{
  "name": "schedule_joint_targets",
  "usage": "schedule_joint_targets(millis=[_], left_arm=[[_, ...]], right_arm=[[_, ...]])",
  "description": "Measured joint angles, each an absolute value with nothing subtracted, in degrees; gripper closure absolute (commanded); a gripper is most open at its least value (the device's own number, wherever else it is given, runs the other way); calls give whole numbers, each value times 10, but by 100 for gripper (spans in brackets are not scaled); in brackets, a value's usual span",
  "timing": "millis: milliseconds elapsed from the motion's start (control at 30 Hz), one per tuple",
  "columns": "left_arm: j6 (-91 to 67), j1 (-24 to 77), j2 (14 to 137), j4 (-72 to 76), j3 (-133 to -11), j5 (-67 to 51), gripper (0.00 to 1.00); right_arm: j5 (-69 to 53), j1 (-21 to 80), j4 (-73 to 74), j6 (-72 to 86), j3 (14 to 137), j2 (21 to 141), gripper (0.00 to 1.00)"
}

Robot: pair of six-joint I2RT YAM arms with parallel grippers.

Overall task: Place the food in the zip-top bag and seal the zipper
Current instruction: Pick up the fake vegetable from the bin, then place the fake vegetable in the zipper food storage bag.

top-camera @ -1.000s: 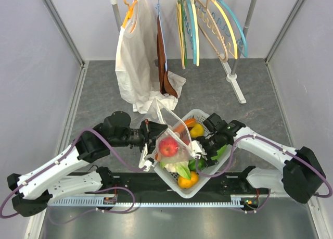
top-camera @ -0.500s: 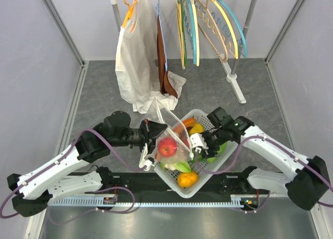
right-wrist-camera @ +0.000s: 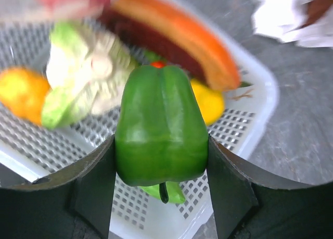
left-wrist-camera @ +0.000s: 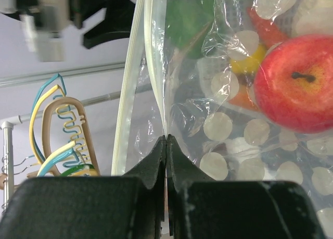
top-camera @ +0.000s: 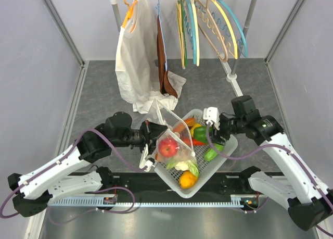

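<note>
The dotted clear zip-top bag (top-camera: pixel 176 145) hangs over the white basket's near-left side, with a red apple (top-camera: pixel 168 146) showing through it. My left gripper (top-camera: pixel 151 141) is shut on the bag's edge (left-wrist-camera: pixel 166 137), beside the pale zipper strip (left-wrist-camera: pixel 129 93). My right gripper (top-camera: pixel 206 129) is shut on a green pepper (right-wrist-camera: pixel 160 127), which it holds above the basket (top-camera: pixel 225 150). Under it in the basket lie a cauliflower (right-wrist-camera: pixel 86 75), a long orange piece (right-wrist-camera: pixel 177 36), a yellow pepper (right-wrist-camera: pixel 208 101) and an orange pepper (top-camera: pixel 187 180).
A clothes rack stands at the back with a white garment (top-camera: pixel 135 62), a brown cloth (top-camera: pixel 163 57) and several coloured hangers (top-camera: pixel 208 25). Its foot (top-camera: pixel 237 85) reaches toward the right arm. Grey walls close in both sides.
My right gripper has closed on the green pepper and lifted it up and back out of the basket. The left gripper has kept its hold on the bag.
</note>
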State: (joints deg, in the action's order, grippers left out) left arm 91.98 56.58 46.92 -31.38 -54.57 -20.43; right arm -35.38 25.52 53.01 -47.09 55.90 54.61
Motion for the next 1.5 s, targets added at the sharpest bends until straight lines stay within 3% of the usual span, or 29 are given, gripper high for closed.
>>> schedule_joint_targets(millis=[167, 467, 867, 1367, 1467, 1500], left_arm=[[920, 566, 478, -314, -543, -206, 98], [924, 566, 503, -315, -543, -206, 98], [925, 566, 528, -314, -575, -206, 98], [927, 566, 497, -310, -578, -214, 98], [927, 566, 499, -305, -578, -217, 98], [927, 566, 499, -304, -579, -221, 98]], right_arm=[[-366, 246, 496, -330, 630, 515, 57], [-431, 245, 421, -159, 809, 585, 57], [-565, 268, 401, -80, 816, 636, 55], [-421, 338, 486, -128, 823, 713, 56], [-390, 373, 501, -145, 831, 717, 45], [-380, 381, 505, -149, 835, 718, 34]])
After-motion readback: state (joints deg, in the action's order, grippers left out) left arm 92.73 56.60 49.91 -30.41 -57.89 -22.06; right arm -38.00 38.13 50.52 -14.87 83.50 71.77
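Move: The right hand already grips the green pepper; the bag's mouth lies about 13 cm to its left, 1 cm ahead and 8 cm higher, with the apple inside the bag 17 cm left and 4 cm back. In the bin, some 13 cm lower, the cucumber is 2 cm back and 5 cm right, the lemon 10 cm ahead and 4 cm left. The left hand pinches the rim; the mouth is about 5 cm to its right, level with it front to back, 2 cm below. Right hand arcs the held green pepper 20 cm up, 10 left, then 9 down to the bag's mouth. ##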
